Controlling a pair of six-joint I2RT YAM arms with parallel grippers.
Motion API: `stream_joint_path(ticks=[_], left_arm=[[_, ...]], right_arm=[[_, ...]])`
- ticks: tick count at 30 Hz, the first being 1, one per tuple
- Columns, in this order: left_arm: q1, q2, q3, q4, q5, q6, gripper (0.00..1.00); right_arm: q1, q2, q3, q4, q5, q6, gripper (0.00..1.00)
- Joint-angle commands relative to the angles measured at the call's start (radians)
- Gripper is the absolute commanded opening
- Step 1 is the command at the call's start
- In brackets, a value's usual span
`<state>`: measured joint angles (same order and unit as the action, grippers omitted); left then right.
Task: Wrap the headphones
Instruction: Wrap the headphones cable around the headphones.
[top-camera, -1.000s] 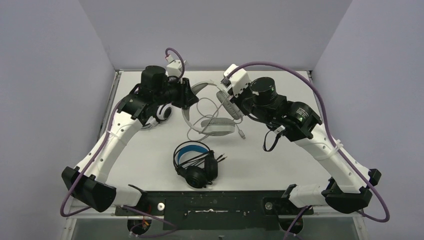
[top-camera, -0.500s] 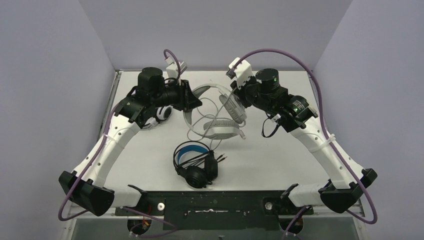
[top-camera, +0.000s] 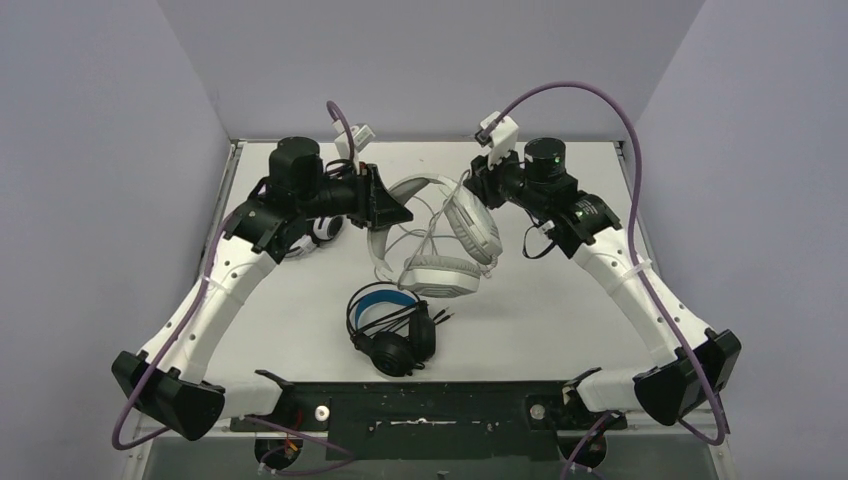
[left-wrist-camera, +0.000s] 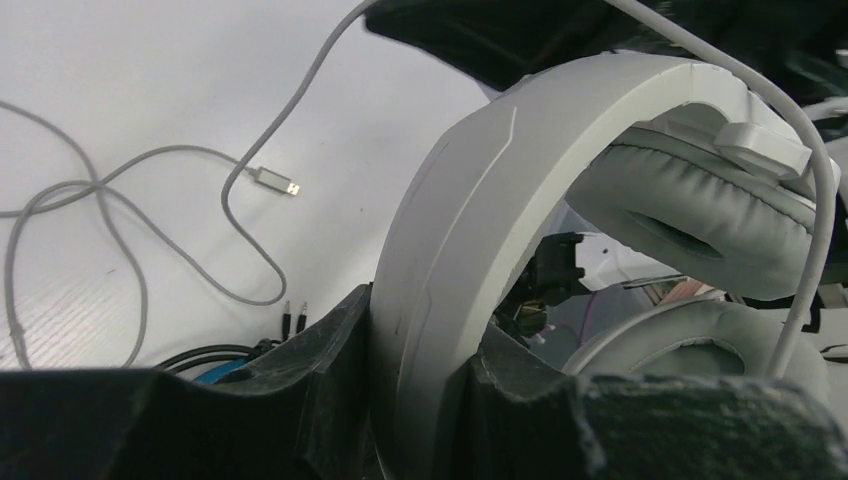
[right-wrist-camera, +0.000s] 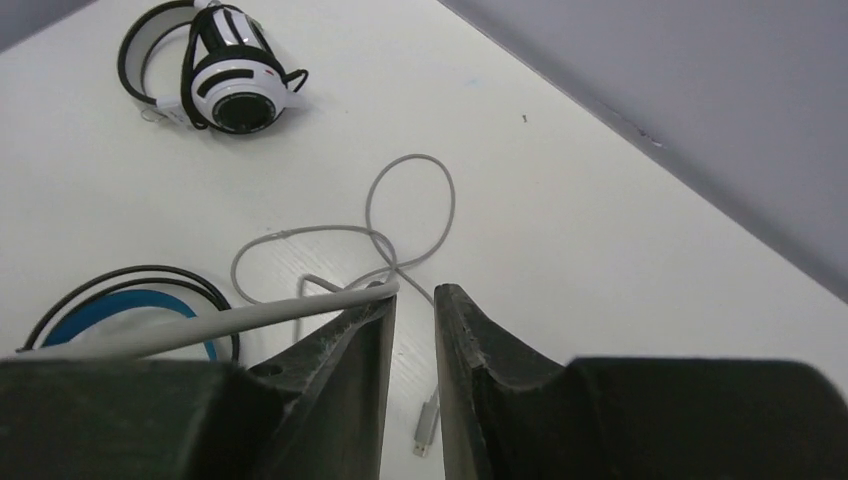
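My left gripper (left-wrist-camera: 420, 335) is shut on the headband (left-wrist-camera: 470, 200) of a white headset (top-camera: 450, 235), which hangs tilted above the table's middle. Its pale cable (left-wrist-camera: 120, 200) loops on the table and ends in a USB plug (left-wrist-camera: 275, 180). Just behind the headset, my right gripper (top-camera: 482, 187) stands slightly open. In its wrist view the gap (right-wrist-camera: 415, 295) is empty, and a stretch of the cable (right-wrist-camera: 200, 325) rests across the outside of one fingertip (right-wrist-camera: 375, 305). A black headset with a blue-lined band (top-camera: 392, 325) lies near the front. A white headset with black cups (right-wrist-camera: 225, 75) lies at the back left.
The white-and-black headset (top-camera: 325, 228) sits partly under my left arm. The cable's USB plug (right-wrist-camera: 427, 425) lies on the table below my right fingers. Grey walls close in the back and sides of the white table (top-camera: 560, 300).
My right gripper has opened from shut, let the cable slip out of its jaws, and drawn back toward the rear. My left gripper has carried the white headset a little rightward and forward.
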<state>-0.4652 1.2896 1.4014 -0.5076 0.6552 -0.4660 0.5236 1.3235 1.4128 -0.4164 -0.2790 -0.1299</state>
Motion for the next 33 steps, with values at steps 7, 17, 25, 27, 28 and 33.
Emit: stream_joint_path(ticks=[7,17,25,27,28,33], left_arm=[[-0.006,-0.077,0.053,0.175,0.078,-0.228,0.00],[0.003,-0.037,0.038,0.330,0.042,-0.484,0.00],[0.035,-0.051,0.066,0.367,-0.044,-0.593,0.00],[0.048,-0.052,0.073,0.372,-0.050,-0.614,0.00],[0.053,-0.053,0.077,0.371,-0.054,-0.622,0.00],[0.076,-0.056,0.102,0.375,-0.073,-0.651,0.00]], right_arm=[[-0.022,0.029,-0.175,0.385,-0.153,0.309,0.47],[-0.031,0.102,-0.271,0.552,-0.211,0.432,0.71],[-0.056,0.149,-0.444,0.792,-0.216,0.536,0.81],[-0.058,0.171,-0.471,0.840,-0.228,0.547,0.82],[-0.056,0.181,-0.485,0.868,-0.242,0.547,0.83],[-0.056,0.237,-0.557,0.994,-0.269,0.541,0.83]])
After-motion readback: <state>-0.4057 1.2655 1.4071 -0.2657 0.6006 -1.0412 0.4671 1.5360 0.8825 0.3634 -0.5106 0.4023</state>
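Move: Below the right hand, about 12 cm down, 4 cm to its left and level fore-and-aft, hangs the free run of the grey cable. Of the held headphones, the far ear cup sits some 6 cm back from this hand, level sideways and at its height; the near cup is 14 cm back and 5 cm left. The USB plug lies 30 cm below, 4 cm right, roughly level forward. From the left hand, that cable run is about 9 cm right, 6 cm ahead and 12 cm down. Sinking about 16 cm and easing some 4 cm left, the right hand follows the hanging cable down beside the headphones, its fingers spreading from slightly open to wide and the wrist rolling roughly 30 degrees. The left hand keeps its pinch on the headband and lifts the headphones about 7 cm, going slightly back, then forward, with its fingertips tipping up. ##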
